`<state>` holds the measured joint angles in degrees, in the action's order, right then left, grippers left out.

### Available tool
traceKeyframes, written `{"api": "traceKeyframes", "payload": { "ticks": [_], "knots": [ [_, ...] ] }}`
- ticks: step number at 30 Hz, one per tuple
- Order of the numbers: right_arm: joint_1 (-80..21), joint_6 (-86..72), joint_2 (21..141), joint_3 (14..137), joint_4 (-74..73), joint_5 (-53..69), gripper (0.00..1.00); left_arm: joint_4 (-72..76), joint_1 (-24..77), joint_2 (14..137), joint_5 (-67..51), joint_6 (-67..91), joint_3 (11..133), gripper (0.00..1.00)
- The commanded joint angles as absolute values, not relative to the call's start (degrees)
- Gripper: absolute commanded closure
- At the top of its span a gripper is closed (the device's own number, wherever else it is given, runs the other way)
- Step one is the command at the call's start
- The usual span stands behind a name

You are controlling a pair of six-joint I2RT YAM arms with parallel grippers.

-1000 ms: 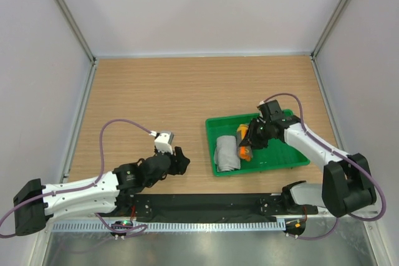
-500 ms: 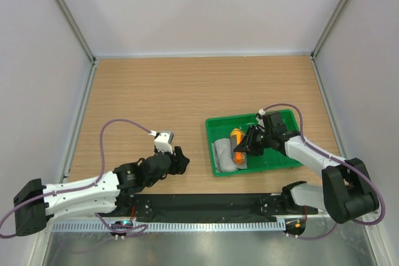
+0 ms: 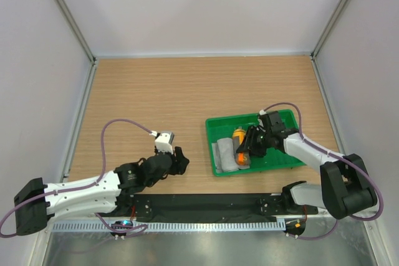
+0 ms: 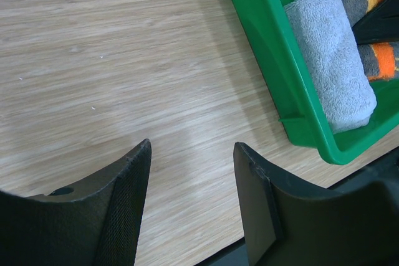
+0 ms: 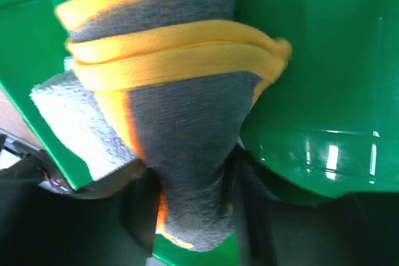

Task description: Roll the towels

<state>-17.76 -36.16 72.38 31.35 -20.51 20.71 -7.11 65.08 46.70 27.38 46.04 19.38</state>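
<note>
Two rolled towels lie side by side in the green tray (image 3: 249, 118). The light grey towel (image 3: 224, 156) is on the left, the dark grey towel (image 3: 238, 146) with orange-yellow edges just right of it. My right gripper (image 3: 247, 148) reaches into the tray, its fingers pressed on both sides of the dark grey towel (image 5: 187, 116), which bulges out past them. The light grey towel (image 5: 78, 123) touches it. My left gripper (image 4: 192, 147) hovers open and empty over bare wood, left of the tray (image 4: 268, 42) and the light grey towel (image 4: 330, 66).
The tray's near rim (image 5: 324, 60) is close to the table's front edge, beside the black base strip (image 3: 206, 204). White walls with metal posts enclose the wooden tabletop (image 3: 187, 91) on three sides.
My right gripper has lowered the dark grey towel a little in the tray, beside the light grey roll. The left arm has not moved.
</note>
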Motion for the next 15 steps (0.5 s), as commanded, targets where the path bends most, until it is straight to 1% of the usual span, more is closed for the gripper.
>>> {"api": "traceKeyframes", "payload": {
  "ticks": [1,2,3,12,14,15],
  "knots": [
    [-17.6,-34.4,72.6,32.0,-24.4,16.9,0.48,-6.4,64.7,47.0,27.8,45.8,21.7,0.44],
    [-17.5,-34.2,71.6,32.5,-26.0,15.9,0.42,-6.4,64.7,47.0,27.8,45.8,21.7,0.44],
    [-17.6,-33.9,70.9,33.6,-27.0,15.4,0.39,-6.4,64.7,46.9,27.9,45.7,21.9,0.44],
    [-17.5,-31.0,64.0,42.0,-38.2,10.1,0.24,-6.7,64.4,47.4,28.2,45.5,22.3,0.44],
    [-17.7,-31.0,63.5,43.5,-40.5,9.5,0.16,-6.8,64.4,47.4,28.3,45.4,22.6,0.44],
    [-17.7,-31.0,63.1,44.6,-41.0,9.3,0.13,-7.0,64.3,47.5,28.4,45.4,22.6,0.44]
  ]
}}
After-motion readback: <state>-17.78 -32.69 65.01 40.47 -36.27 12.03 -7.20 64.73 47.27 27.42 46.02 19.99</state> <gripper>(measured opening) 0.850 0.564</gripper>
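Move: The orange-and-gray towel is at the right fingers inside the green bin, its middle about 1 cm ahead, 1 cm left and 1 cm below. From that hand, the light gray towel lies roughly 7 cm left, 2 cm back and 1 cm below. From the left hand, the orange-and-gray towel is some 20 cm right, 5 cm ahead and 6 cm below. Opening wide, the right fingers let go of the orange-and-gray towel, then rise about 5 cm, easing right. ##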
